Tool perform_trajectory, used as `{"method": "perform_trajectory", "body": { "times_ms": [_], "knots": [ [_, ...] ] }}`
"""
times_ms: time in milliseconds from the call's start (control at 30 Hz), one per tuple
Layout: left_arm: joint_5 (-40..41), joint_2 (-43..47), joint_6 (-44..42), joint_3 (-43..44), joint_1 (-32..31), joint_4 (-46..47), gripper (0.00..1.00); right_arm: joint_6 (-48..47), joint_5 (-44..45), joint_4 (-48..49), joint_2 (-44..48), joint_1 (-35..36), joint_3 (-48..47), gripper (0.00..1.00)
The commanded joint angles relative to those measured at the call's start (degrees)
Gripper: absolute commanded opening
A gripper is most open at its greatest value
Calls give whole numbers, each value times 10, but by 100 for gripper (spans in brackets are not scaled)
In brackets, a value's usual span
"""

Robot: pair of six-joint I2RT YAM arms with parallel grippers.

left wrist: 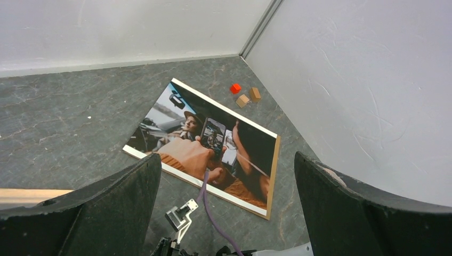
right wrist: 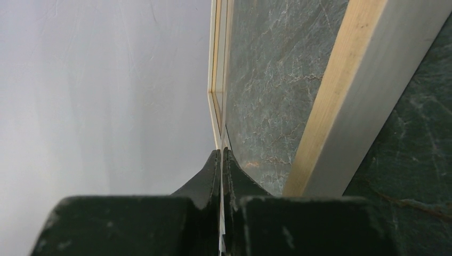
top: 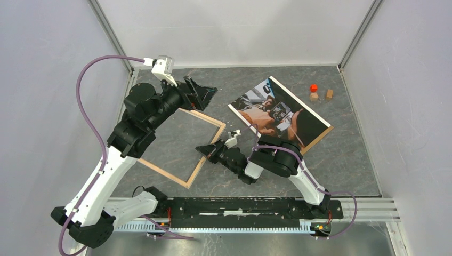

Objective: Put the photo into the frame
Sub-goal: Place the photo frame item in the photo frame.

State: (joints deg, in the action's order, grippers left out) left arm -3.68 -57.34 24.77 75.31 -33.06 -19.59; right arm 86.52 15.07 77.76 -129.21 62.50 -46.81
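The photo (top: 277,112) lies flat at the back right of the table, on a brown board whose edge shows along its right side; the left wrist view shows the photo (left wrist: 208,144) too. The frame (top: 162,172), pale wood side up, sits left of centre. My right gripper (top: 207,150) is at the frame's right rail, its jaws shut on a thin pale edge of the frame (right wrist: 330,106), as the right wrist view of the gripper (right wrist: 220,152) shows. My left gripper (top: 200,93) hangs open and empty above the frame's far corner, its jaws (left wrist: 226,160) wide apart.
A red block (top: 313,88) and two small wooden blocks (top: 329,94) lie in the back right corner, beyond the photo. Grey walls close the table at the back and on both sides. The right arm's purple cable (left wrist: 209,205) runs near the photo's front edge.
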Motion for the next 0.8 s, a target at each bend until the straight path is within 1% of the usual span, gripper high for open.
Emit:
{"method": "perform_trajectory", "body": {
  "times_ms": [0, 200, 400, 533, 667, 767],
  "knots": [
    [-17, 3, 24, -1, 6, 23, 100, 3, 22, 1, -12, -12, -12, 6],
    [-19, 4, 25, -1, 8, 24, 100, -8, 10, -33, -1, -12, -20, 24],
    [-19, 6, 24, -3, 8, 25, 100, -29, 4, -105, 41, -9, -5, 50],
    [-19, 8, 25, -3, 8, 26, 100, -53, -2, -186, 81, -7, -1, 66],
    [-24, 8, 27, -5, 8, 28, 100, -65, -10, -273, 107, -4, -6, 72],
    [-21, 8, 27, -5, 8, 28, 100, -72, -21, -333, 112, 1, -28, 72]
  ]
}}
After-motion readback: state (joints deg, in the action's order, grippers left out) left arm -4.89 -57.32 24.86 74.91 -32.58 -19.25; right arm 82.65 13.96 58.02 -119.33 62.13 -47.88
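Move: My right fingers are shut on the near edge of the clear sheet, just inside the frame's right rail, whose middle is about 4 cm to my right, 2 cm back and 3 cm below. The frame's middle lies roughly 11 cm to my left and 5 cm ahead. The photo on its board is some 31 cm right and 14 cm ahead. From my idle left hand, the frame's middle is about 17 cm left, 3 cm ahead and 40 cm down. I let go of the clear sheet with my right hand: after easing barely half a centimetre farther forward and down over the frame, I spread the fingers to about two thirds open around its near edge. While they open I lift about 1.5 cm, then start to sink and draw back slightly, rolling the hand some 10 degrees so its left side dips. ##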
